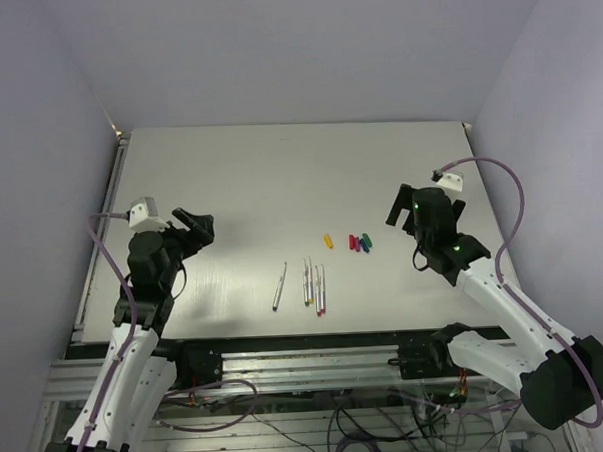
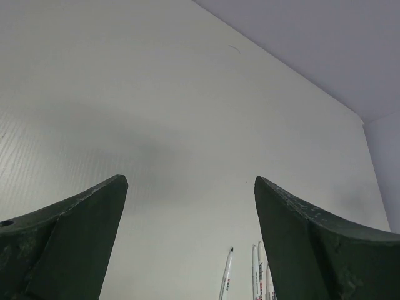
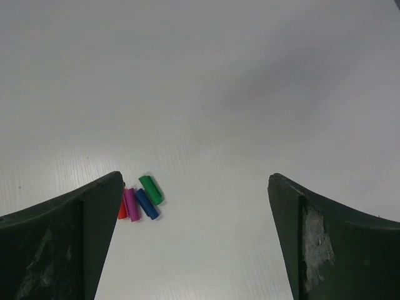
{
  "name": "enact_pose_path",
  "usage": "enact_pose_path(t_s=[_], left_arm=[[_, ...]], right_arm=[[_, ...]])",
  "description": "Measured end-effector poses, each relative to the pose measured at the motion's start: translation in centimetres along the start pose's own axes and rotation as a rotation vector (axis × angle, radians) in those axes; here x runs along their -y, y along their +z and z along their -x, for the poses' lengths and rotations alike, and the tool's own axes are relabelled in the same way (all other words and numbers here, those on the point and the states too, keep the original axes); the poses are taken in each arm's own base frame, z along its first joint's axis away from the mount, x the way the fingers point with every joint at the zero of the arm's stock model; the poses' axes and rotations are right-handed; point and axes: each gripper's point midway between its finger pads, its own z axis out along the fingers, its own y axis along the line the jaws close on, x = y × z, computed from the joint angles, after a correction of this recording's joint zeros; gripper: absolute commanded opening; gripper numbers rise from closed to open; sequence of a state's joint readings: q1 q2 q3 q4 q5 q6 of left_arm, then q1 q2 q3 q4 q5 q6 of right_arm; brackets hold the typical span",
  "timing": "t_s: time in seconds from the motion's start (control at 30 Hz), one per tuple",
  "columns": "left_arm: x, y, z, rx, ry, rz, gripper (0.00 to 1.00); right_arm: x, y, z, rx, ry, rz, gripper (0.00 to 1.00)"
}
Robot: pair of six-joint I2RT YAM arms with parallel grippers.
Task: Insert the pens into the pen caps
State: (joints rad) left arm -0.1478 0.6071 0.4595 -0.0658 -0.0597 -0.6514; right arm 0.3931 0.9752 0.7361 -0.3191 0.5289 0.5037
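Observation:
Several thin whitish pens lie on the table near its front edge: one apart (image 1: 279, 285), the others bunched (image 1: 313, 287). Their ends show in the left wrist view (image 2: 225, 274). A yellow cap (image 1: 328, 241) lies alone. Red (image 1: 353, 243), magenta (image 1: 360, 244), blue and green caps (image 1: 367, 239) cluster to its right. They also show in the right wrist view: green (image 3: 150, 189), blue (image 3: 147, 204), magenta (image 3: 131, 204). My left gripper (image 1: 196, 226) is open and empty, left of the pens. My right gripper (image 1: 409, 209) is open and empty, right of the caps.
The white table (image 1: 279, 177) is enclosed by pale walls at the back and both sides. Its front edge meets a metal frame (image 1: 287, 342) with cables below.

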Motion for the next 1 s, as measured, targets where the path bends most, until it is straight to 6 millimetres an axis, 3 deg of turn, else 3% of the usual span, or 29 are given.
enact_pose_path(t_s=[0.43,0.67,0.8,1.0], left_arm=[[0.1,-0.3,0.5,0.021,0.026,-0.010,0.94],[1.1,-0.4,0.0,0.004,0.063,-0.052,0.94],[3.0,-0.5,-1.8,-0.052,0.097,-0.118,0.94],[7.2,-1.5,-7.3,-0.198,0.187,-0.249,0.94]], right_arm=[[0.7,0.4,-0.1,0.004,-0.014,-0.047,1.00],[1.6,-0.4,-0.6,0.022,-0.015,-0.041,1.00],[1.5,-1.2,-0.4,0.058,0.008,0.000,1.00],[0.9,-1.9,0.4,0.110,0.045,0.065,1.00]])
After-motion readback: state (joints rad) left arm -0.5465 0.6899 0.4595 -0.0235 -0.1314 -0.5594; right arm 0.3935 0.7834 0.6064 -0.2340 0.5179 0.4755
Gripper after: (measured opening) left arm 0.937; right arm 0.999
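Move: The left hand, open and empty, has the lone pen about 18 cm to its right, 6 cm back and some 19 cm below. The row of pens lies about 27 cm right and 6 cm back, the yellow cap about 32 cm right and 7 cm ahead, all on the table. From the right hand the green cap is about 12 cm left and 5 cm ahead, 17 cm below; the lone pen is about 36 cm left and 7 cm back. Towards the lone pen and the pen row, the left hand, after barely stirring at first, swings about 10 cm to its right with gathering speed, easing back some 3 cm and turning about 20 degrees clockwise, fingers wide open and still high over the table. The right hand stays open, sinking very slightly before it draws back a couple of centimetres and lifts a little, tipping upward. ##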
